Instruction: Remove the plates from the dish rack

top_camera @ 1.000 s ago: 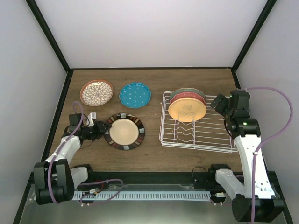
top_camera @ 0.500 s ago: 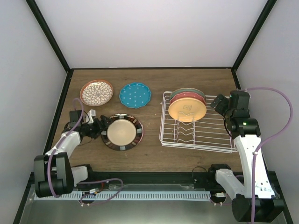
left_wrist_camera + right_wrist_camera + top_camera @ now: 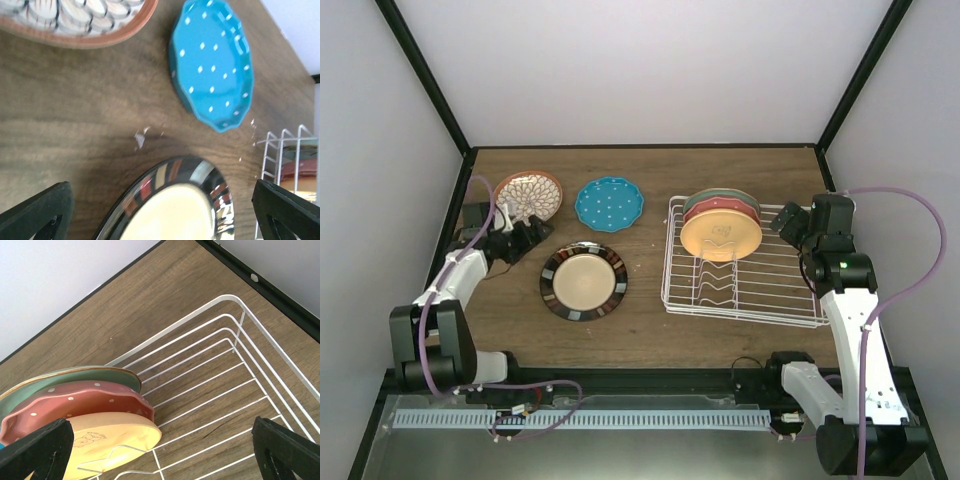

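Note:
The white wire dish rack [image 3: 770,285] sits right of centre and holds three upright plates: a pale green one [image 3: 720,196] at the back, a red-pink dotted one [image 3: 722,208], and a peach one [image 3: 720,237] in front. Three plates lie flat on the table: petal-patterned [image 3: 532,195], teal dotted [image 3: 609,203] and tan dark-rimmed [image 3: 584,282]. My left gripper [image 3: 525,232] is open and empty, between the petal plate and the tan plate [image 3: 170,212]. My right gripper [image 3: 788,220] hangs open at the rack's right rear corner, its fingers [image 3: 40,450] apart above the rack floor [image 3: 225,370].
Black frame rails border the table at the back and on both sides. The teal plate [image 3: 212,60] lies close to the rack's left edge [image 3: 280,150]. Bare wood shows in front of the tan plate and the rack.
My left gripper opened and let go of the tan dark-rimmed plate, which now lies flat. The gripper then drew back and left towards the petal plate. The right arm stayed still.

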Available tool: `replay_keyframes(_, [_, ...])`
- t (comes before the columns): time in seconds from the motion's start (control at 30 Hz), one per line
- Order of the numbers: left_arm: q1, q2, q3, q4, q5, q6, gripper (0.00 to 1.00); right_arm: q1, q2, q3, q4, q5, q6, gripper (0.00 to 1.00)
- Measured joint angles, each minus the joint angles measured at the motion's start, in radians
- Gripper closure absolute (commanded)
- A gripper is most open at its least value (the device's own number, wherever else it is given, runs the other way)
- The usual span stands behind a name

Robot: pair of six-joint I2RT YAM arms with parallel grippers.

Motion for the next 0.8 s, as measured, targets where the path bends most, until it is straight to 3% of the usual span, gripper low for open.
replay_keyframes(0.27, [-0.035, -0.023, -0.119, -0.069, -0.014, 0.018, 0.0, 0.0, -0.016, 0.0, -0.002, 0.003, 0.0, 0.0])
replay_keyframes(0.4, [-0.059, -0.029, -0.061, -0.111, -0.032, 0.051, 0.0, 0.0, -0.016, 0.0, -0.001, 0.003, 0.001, 0.0])
replay_keyframes(0.47, [-0.081, -0.001, 0.063, -0.137, -0.043, 0.085, 0.0, 0.0, -0.013, 0.0, -0.001, -0.001, 0.003, 0.0])
replay_keyframes(0.6, [-0.161, 0.131, 0.478, -0.073, -0.063, 0.192, 0.0, 0.0, 0.003, 0.0, 0.009, -0.016, 0.012, 0.0])
replay_keyframes(0.8, [-0.379, 0.356, 0.97, -0.031, -0.06, 0.407, 0.03, 0.0, 0.013, -0.002, 0.025, -0.027, 0.023, 0.0])
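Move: The yellow plate standing in the dish rack is about 45 cm to the left hand's right, some 3 cm nearer the base and roughly level in height, with the coral plate about 3 cm beyond it. The blue plate lies about 9 cm ahead and 17 cm right, the black-rimmed plate about 10 cm back and 13 cm right, both some 6 cm lower. From the right hand, the yellow plate is about 14 cm left, 3 cm ahead and 12 cm down. Touching nothing, the empty left hand first dips back and down about 5 cm each way, then reverses and swings fast upward, some 30 cm, while reaching forward and to the right, to finish high above the blue plate and a little nearer the rack. The wrist tips the fingers up by nearly 50 degrees and turns clockwise; the fingers stay wide open. ##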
